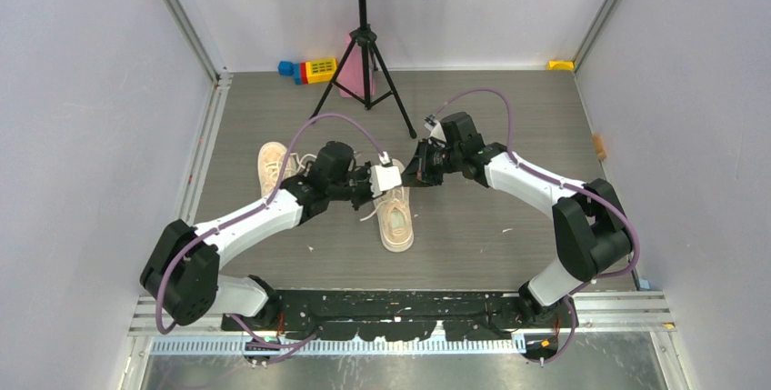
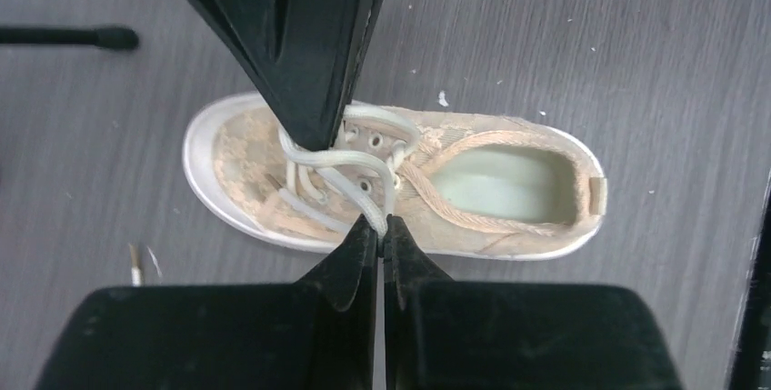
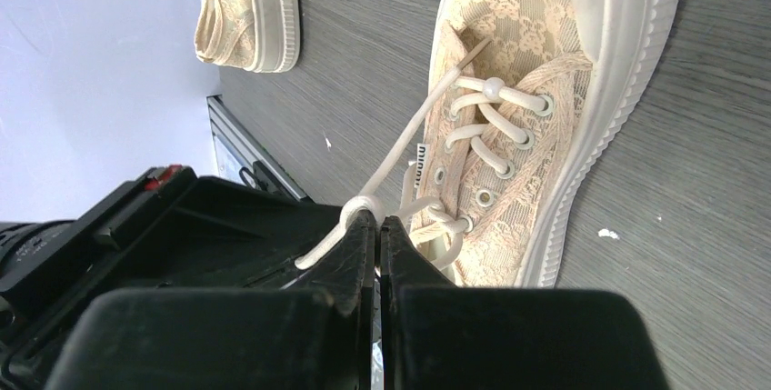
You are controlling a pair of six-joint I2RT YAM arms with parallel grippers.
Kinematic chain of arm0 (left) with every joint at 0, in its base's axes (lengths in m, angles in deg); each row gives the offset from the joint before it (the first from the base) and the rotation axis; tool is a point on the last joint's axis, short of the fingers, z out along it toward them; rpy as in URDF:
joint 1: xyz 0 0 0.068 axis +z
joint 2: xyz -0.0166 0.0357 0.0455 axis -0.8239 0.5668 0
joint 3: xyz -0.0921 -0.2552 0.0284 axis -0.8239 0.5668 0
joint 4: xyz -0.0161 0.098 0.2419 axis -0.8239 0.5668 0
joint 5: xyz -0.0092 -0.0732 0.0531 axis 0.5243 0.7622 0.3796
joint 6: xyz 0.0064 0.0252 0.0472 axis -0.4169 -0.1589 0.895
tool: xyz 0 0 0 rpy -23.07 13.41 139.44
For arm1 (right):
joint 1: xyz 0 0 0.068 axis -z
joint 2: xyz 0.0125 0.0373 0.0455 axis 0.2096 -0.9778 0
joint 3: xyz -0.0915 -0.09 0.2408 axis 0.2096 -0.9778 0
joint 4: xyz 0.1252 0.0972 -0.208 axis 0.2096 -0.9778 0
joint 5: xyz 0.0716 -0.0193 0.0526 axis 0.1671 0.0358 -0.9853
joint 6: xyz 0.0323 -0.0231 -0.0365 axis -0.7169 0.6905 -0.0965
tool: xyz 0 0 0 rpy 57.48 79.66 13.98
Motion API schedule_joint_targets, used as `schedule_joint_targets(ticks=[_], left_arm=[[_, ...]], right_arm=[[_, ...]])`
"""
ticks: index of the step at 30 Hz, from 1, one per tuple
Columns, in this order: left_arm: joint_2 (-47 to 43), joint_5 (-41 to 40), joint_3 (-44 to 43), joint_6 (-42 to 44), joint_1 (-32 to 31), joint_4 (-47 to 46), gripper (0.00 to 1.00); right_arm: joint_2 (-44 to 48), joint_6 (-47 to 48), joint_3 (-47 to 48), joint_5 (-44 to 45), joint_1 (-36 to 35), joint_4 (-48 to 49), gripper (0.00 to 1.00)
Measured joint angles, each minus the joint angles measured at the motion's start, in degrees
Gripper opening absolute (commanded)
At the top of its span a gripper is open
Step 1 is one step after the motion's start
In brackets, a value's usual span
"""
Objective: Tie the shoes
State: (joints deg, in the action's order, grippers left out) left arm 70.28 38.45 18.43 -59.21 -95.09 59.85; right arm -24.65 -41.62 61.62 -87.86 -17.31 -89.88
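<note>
One cream lace sneaker lies mid-floor with its toe towards the far wall, and both grippers meet over its laced front. My left gripper is shut on a white lace at the eyelets. My right gripper is shut, with lace from the same shoe looped loosely around its fingers. In the left wrist view the right gripper's black fingers hang over the toe end of the lacing. The other sneaker lies apart to the left, with its heel visible in the right wrist view.
A music stand's tripod stands at the back, and one of its feet lies near the shoe. Coloured toy blocks and a pink object sit by the far wall. Walls close in on both sides, with a small brown block on the right.
</note>
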Motion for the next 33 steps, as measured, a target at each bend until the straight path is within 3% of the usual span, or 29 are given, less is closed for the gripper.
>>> schedule_joint_targets(ticks=[7,9,10,14,19,23,33], left_arm=[[0.6,-6.4,-6.3,-10.0,-1.2,12.5,0.02],[1.3,-7.0,-8.2,-12.2,-1.2,14.6,0.08],[1.8,-7.1,-9.2,-13.2,-1.2,15.4,0.16],[2.5,-7.2,-10.4,-17.3,-1.3,16.9,0.24],[1.3,-7.3,-7.8,-21.2,-1.2,14.7,0.07],[-0.5,-7.4,-4.8,-22.8,-1.2,13.1,0.26],[-1.0,-5.4,-0.5,-29.2,1.5,5.5,0.36]], right_arm=[[0.0,-0.4,0.0,0.2,0.0,0.1,0.00],[0.0,-0.4,0.0,0.2,0.0,0.2,0.00],[0.0,-0.4,0.0,0.3,0.0,0.2,0.00],[0.0,-0.4,0.0,0.8,0.0,0.2,0.00],[0.0,-0.4,0.0,1.5,0.0,0.2,0.00],[0.0,-0.4,0.0,1.7,0.0,0.2,0.00],[0.0,-0.4,0.0,1.7,0.0,0.0,0.00]])
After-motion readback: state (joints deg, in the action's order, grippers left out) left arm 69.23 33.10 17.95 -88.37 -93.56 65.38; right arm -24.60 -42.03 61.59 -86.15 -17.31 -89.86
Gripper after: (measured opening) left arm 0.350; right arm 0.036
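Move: Some 4 cm to the right of the left hand and about 2 cm ahead, roughly at its height, is the lace coil around the right fingertips; the left fingers are shut on lace running to it. The shoe's middle lies about 9 cm below the left hand, 3 cm back and 2 cm to the right; the other shoe is some 28 cm to the left and 3 cm ahead, 10 cm below. For the right hand, the coil sits at its own fingertips. Easing left and slightly back, about 2 cm away from the lace coil, the left hand rolls some 30 degrees about its own fingers, counter-clockwise, rising a little before sinking. Its fingers part slightly, nearly close again, then open to about a third, letting go of the lace. The right hand stays, keeping its pinch with the coil around its tips. ##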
